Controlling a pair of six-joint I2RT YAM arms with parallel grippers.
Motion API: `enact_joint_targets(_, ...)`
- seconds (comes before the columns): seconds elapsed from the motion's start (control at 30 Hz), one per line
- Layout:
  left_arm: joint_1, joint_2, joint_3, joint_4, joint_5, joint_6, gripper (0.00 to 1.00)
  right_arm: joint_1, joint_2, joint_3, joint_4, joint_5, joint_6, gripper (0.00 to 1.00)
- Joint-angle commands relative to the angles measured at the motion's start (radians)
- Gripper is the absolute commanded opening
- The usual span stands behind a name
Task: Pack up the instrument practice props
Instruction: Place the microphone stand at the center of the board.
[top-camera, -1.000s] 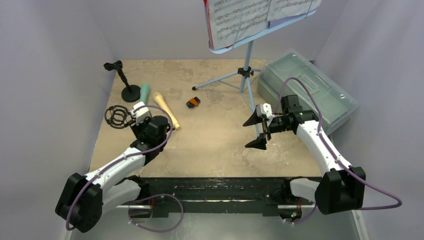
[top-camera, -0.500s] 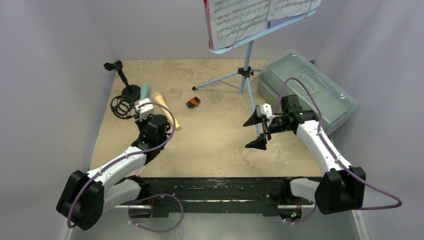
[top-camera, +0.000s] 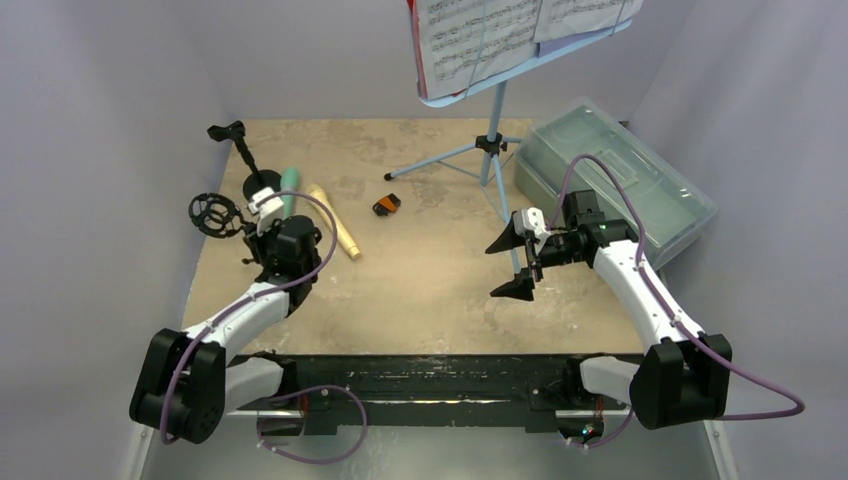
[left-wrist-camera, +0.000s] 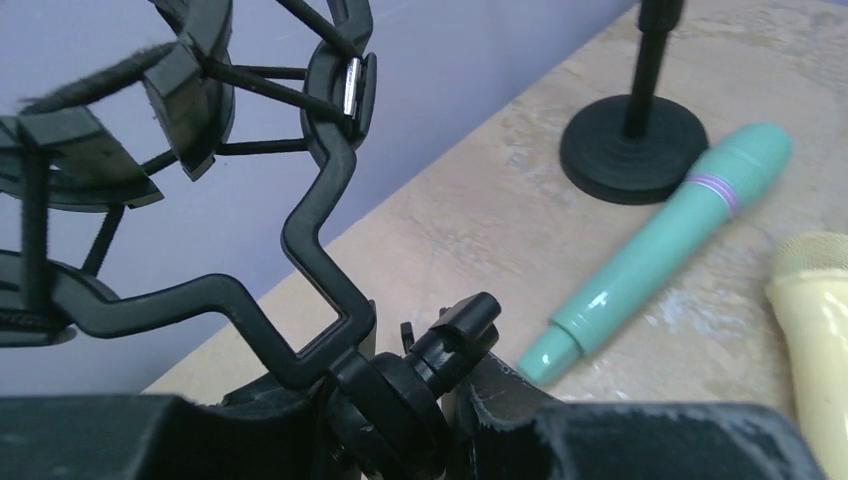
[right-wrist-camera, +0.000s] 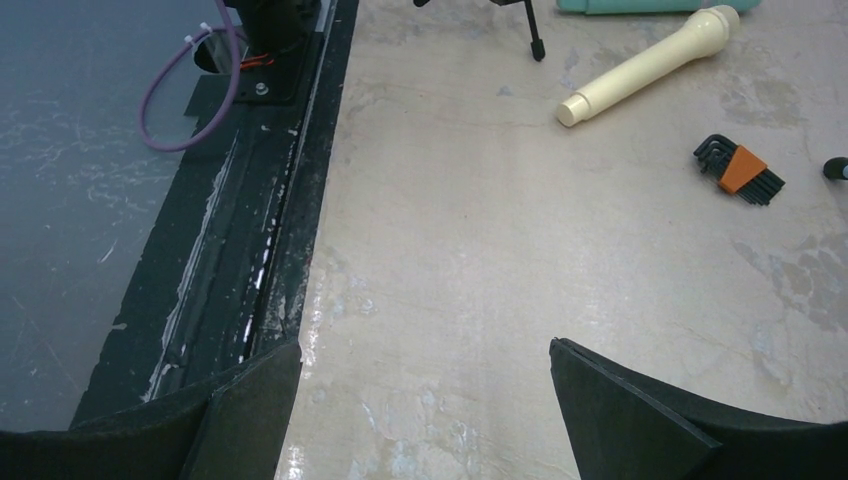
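My left gripper (top-camera: 252, 222) is shut on the swivel joint of the black microphone tripod (left-wrist-camera: 300, 230) and holds it above the table's left edge. Its round spider cradle (top-camera: 214, 213) sticks out to the left. In the left wrist view the jaws (left-wrist-camera: 440, 400) clamp the joint. Just beyond lie the teal microphone (left-wrist-camera: 660, 250), the beige microphone (top-camera: 335, 225) and the round-base pole (top-camera: 262, 185). The light-blue music rack (top-camera: 495, 120) stands at the back, with music sheets (top-camera: 500, 35) on it. My right gripper (top-camera: 515, 265) hangs open over bare table (right-wrist-camera: 425, 400).
A translucent grey-green box (top-camera: 615, 180) with its lid shut stands at the right, behind my right arm. A small orange and black hex key set (top-camera: 386, 205) lies mid-table. The black mounting rail (top-camera: 430, 375) runs along the near edge.
My left gripper has closed on the black tripod's joint and swung left and away, carrying the cradle out over the table's left edge. The right arm has not moved.
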Motion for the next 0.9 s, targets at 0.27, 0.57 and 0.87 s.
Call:
enact_joint_targets(0.27,0.113,0.000,0.072,-0.242,0.000,-0.357,0.69,-0.003,-0.034,0.047,-0.033,-0.035,-0.040,0.98)
enact_joint_targets(0.57,0.084,-0.160,0.138,-0.563,0.252,-0.503,1.00,-0.003,-0.032,0.047,-0.028,-0.025,-0.040,0.98)
enact_joint_targets(0.87,0.002,-0.402,0.139,-0.772,0.487,-0.560,1.00,-0.003,-0.029,0.044,-0.014,-0.009,-0.033,0.98)
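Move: The tripod microphone stand is already in the left hand. Its spot on the table is about 3 cm left, 1 cm back and 10 cm below. From this hand the teal microphone lies roughly 11 cm ahead and 6 cm right, the cream one about 9 cm ahead and 18 cm right, and the round-base stand some 17 cm straight ahead. For the idle right hand, the spot is about 57 cm left, 8 cm ahead and 14 cm below. Leftward about 3 cm, then sinking a centimetre or two, the left hand brings the gripped tripod stand down onto the table's left part. Its fingers spread fully and let go of the stand; the hand then backs off some 6 cm to the right, rising a little and drawing slightly back, while turning clockwise and tipping its fingers roughly 20 degrees farther down. ##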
